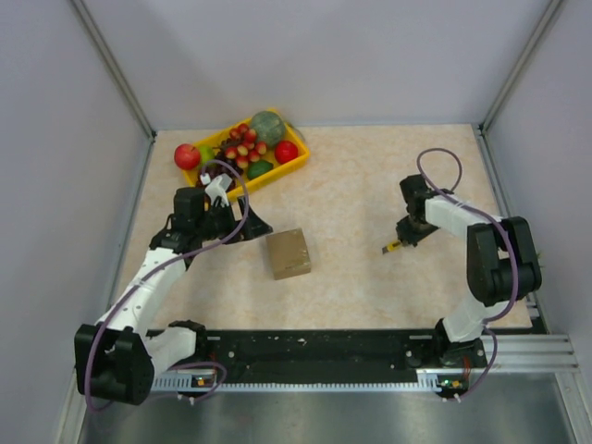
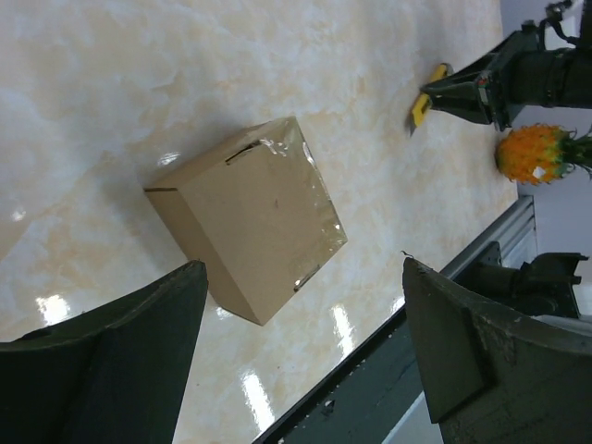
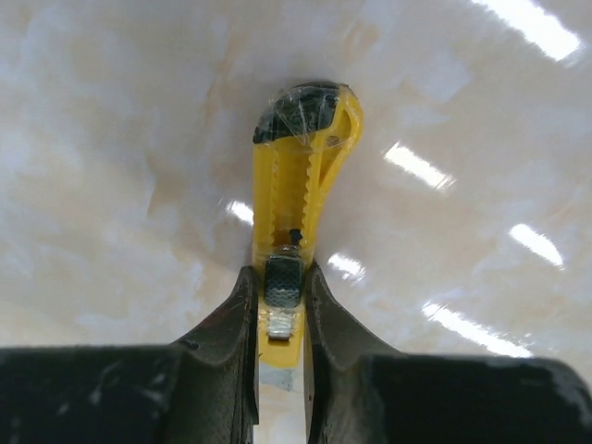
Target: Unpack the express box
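Observation:
The express box (image 1: 289, 253), a small brown cardboard box taped shut with clear tape, lies closed on the table's middle. My left gripper (image 1: 250, 225) hovers just left of it, open and empty. In the left wrist view the box (image 2: 248, 217) lies beyond the wide-apart left gripper (image 2: 303, 268). My right gripper (image 1: 400, 242) is to the right of the box, shut on a yellow utility knife (image 1: 392, 247). The right wrist view has the right gripper (image 3: 280, 277) pinching the knife (image 3: 301, 176) near its black slider, close over the table.
A yellow fruit tray (image 1: 301, 162) full of fruit stands at the back left, with a red apple (image 1: 187, 155) in its left end. A toy pineapple (image 2: 536, 153) shows at the right edge of the left wrist view. Grey walls enclose the table.

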Controlling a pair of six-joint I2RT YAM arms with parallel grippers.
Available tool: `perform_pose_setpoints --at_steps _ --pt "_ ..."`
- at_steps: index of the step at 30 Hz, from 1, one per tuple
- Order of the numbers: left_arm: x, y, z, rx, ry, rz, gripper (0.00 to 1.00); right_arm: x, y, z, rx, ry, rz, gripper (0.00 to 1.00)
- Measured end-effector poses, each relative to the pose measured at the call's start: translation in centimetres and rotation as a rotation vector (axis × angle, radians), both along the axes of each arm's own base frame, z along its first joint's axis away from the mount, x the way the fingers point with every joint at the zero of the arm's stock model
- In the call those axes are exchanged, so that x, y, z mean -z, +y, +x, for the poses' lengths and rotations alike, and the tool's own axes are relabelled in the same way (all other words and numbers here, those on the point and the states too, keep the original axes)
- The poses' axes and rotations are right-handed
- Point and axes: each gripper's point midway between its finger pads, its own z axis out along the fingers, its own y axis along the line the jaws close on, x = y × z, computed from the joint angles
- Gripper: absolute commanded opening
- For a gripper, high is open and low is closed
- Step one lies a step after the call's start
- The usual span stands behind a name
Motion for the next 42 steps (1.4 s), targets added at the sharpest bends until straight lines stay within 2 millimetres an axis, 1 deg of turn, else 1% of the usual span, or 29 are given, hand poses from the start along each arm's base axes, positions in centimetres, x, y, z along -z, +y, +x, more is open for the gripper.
perform_pose_setpoints --at_steps 1,3,7,10,13,15,18,20,22,23,27,30,34,36,37,42 --pt "0.0 -0.4 -0.2 0.019 0.000 -0.007 0.89 0.0 0.4 0.0 -0.020 -0.006 0.005 0.00" --pt "-0.3 -1.2 -0.3 0.049 -0.008 -0.023 0.89 -0.1 1.9 -0.1 -0.072 -0.016 0.034 0.00" --pt "-0.9 -2.6 -0.2 0.081 -0.028 -0.059 0.89 -0.6 6.6 -1.0 -0.210 -0.026 0.118 0.00" --pt "-1.2 -3.9 -0.3 0.106 -0.038 -0.079 0.89 -1.8 10.9 -2.3 -0.349 -0.050 0.157 0.00" --pt "-1.5 -5.1 -0.6 0.124 -0.039 -0.101 0.88 -4.0 14.9 -2.6 -0.473 -0.102 0.182 0.00" --pt "-2.0 -5.7 -0.7 0.130 -0.044 -0.119 0.89 -5.8 17.3 -2.2 -0.539 -0.156 0.197 0.00" --pt "-2.9 -6.6 -0.5 0.133 -0.072 -0.147 0.89 -9.0 20.6 -1.6 -0.617 -0.241 0.224 0.00" --pt "-3.4 -7.1 -0.5 0.142 -0.088 -0.163 0.89 -10.8 22.2 -1.2 -0.651 -0.290 0.245 0.00" --pt "-3.7 -7.7 -0.6 0.156 -0.096 -0.172 0.87 -12.4 23.3 -0.9 -0.670 -0.327 0.262 0.00" --pt "-3.6 -8.1 -0.7 0.165 -0.095 -0.174 0.82 -13.0 23.6 -0.7 -0.674 -0.342 0.269 0.00" --pt "-2.7 -9.1 -1.0 0.168 -0.061 -0.169 0.75 -14.6 24.3 -0.2 -0.679 -0.380 0.287 0.00" --pt "-2.3 -9.6 -1.0 0.159 -0.037 -0.169 0.74 -15.3 24.7 -0.1 -0.691 -0.397 0.291 0.00" --pt "-2.2 -10.2 -1.0 0.159 -0.031 -0.180 0.73 -15.9 25.4 -0.6 -0.714 -0.410 0.298 0.00" --pt "-2.1 -10.5 -0.9 0.160 -0.028 -0.181 0.68 -16.2 25.6 -0.8 -0.722 -0.414 0.301 0.00" --pt "-2.0 -10.7 -0.9 0.162 -0.025 -0.182 0.63 -16.3 25.6 -0.9 -0.724 -0.417 0.302 0.00" --pt "-1.3 -11.5 -1.0 0.175 0.000 -0.181 0.52 -17.0 25.8 -1.2 -0.732 -0.434 0.311 0.00"
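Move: The right hand already pinches the yellow knife right down at the table top; the box it is being carried to lies about 33 cm to its left and 5 cm back, and the left gripper roughly 41 cm to its left, 2 cm back and 15 cm up. From the left hand the knife is 41 cm right and 2 cm ahead, the box some 8 cm right, 3 cm back and 13 cm below, the fruit tray about 27 cm ahead and 7 cm left. Leftward in a quick sweep of about 26 cm, then climbing some 17 cm, the right hand carries the pinched knife to the left gripper above the box, turning counter-clockwise and tipping its fingers up. The left hand goes right some 11 cm over the box to meet it, rises a little and sinks again, its fingers closing partway around the knife's blade end. ##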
